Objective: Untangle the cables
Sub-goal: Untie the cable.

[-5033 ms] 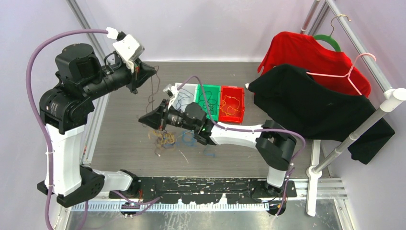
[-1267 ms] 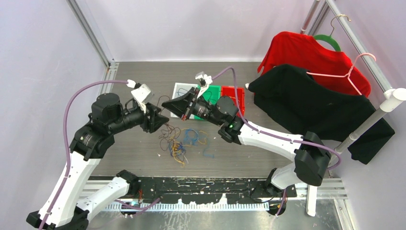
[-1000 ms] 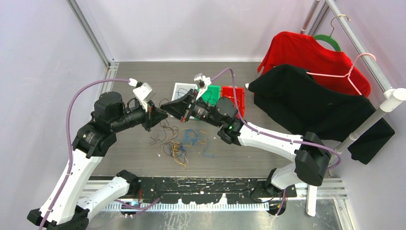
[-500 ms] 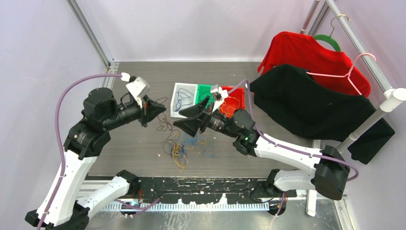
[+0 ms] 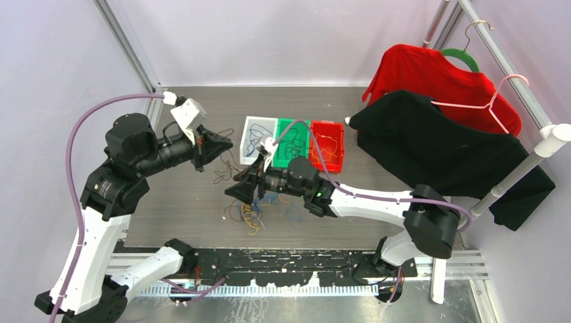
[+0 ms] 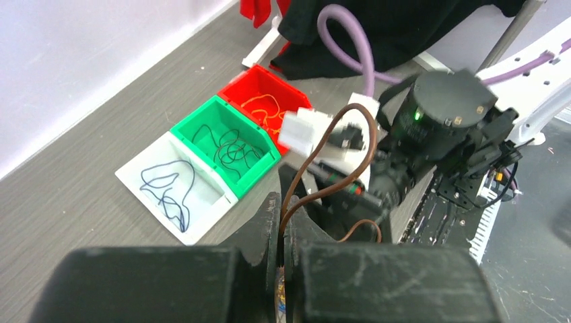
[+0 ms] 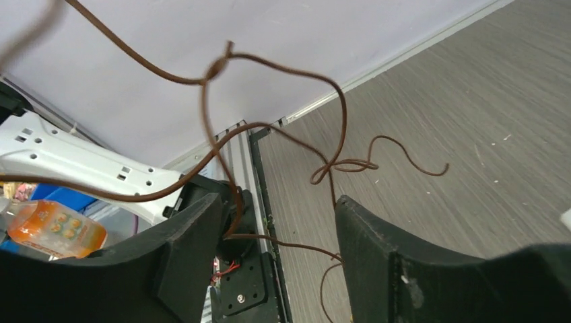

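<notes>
My left gripper (image 5: 227,145) hangs above the table's left half, shut on a thin brown cable (image 6: 316,145) that loops up out of its fingertips (image 6: 272,210). From there the brown cable (image 5: 222,176) trails down toward the loose tangle of cables (image 5: 250,214), blue, orange-yellow and dark, on the table. My right gripper (image 5: 233,193) is held well above the table, open. In the right wrist view the brown cable (image 7: 269,64), with a knot in it, crosses in front of the spread fingers (image 7: 192,245), and a strand runs across the gap between them without being pinched.
A white bin (image 5: 244,145), a green bin (image 5: 294,123) and a red bin (image 5: 328,125) stand side by side behind the tangle, each with a cable inside. A black shirt (image 5: 431,148) and a red shirt (image 5: 431,74) hang from a rack (image 5: 498,188) at the right.
My right gripper has opened and moved a little to the right and toward the front. My left gripper has come down, still shut on the brown cable.
</notes>
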{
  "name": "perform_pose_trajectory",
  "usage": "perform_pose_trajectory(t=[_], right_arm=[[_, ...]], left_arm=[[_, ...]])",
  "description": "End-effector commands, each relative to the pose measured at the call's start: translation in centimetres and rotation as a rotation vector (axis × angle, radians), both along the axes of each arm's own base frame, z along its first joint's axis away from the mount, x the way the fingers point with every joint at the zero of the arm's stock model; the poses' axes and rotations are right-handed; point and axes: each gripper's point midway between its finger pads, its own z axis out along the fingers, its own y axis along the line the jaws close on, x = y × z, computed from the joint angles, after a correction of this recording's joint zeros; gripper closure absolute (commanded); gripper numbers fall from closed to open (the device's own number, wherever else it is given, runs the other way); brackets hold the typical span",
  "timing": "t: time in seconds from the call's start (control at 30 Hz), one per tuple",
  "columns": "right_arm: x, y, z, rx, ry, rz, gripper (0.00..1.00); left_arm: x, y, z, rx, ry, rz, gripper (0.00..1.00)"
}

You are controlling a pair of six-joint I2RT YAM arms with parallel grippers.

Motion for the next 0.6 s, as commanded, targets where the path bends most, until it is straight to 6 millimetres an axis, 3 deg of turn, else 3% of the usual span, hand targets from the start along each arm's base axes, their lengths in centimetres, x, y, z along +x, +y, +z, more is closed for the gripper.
perform_pose_trajectory(t=[0.0, 0.13, 0.3, 0.43, 0.57], right_arm=[[0.8, 1.7, 2.3, 0.061, -0.067, -0.034, 0.38], [2.4, 1.4, -0.9, 0.044, -0.024, -0.132, 0.61], [2.6, 0.9, -5.3, -0.008, 0.034, -0.173, 0.66], [2.8, 0.7, -8.2, -0.033, 0.087, -0.209, 0.78], [2.2, 0.8, -10.4, -0.063, 0.128, -0.203, 0.78]], left_arm=[[-0.7, 0.1, 3.8, -0.036, -0.093, -0.018, 1.0], [-0.3, 0.6, 6.5, -0.043, -0.176, 0.007, 1.0], [0.8, 2.1, 11.9, -0.046, -0.371, 0.098, 1.0], [1.4, 3.1, 16.0, -0.059, -0.496, 0.164, 1.0], [1.2, 3.9, 19.8, -0.081, -0.627, 0.203, 1.0]])
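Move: The left gripper already pinches the brown cable, whose loose loops hang some 15 cm below it, about 3 cm ahead and 3 cm to its left. From the open right gripper, those loops are roughly level, about 3 cm forward and 4 cm to its left. The blue and yellow cable pile lies about 6 cm ahead of the right gripper, 4 cm to its right and 25 cm below; the white tray is some 28 cm ahead, 5 cm right and 24 cm down. Keep the brown cable pinched and raise the left gripper about 14 cm, drifting slightly left late on, while tilting its forward side up some 25 degrees. Meanwhile close the right fingers most of the way across a hanging strand of the cable; ease left briefly, then carry that gripper mainly down towards the pile, tipping its fingers slightly down. ##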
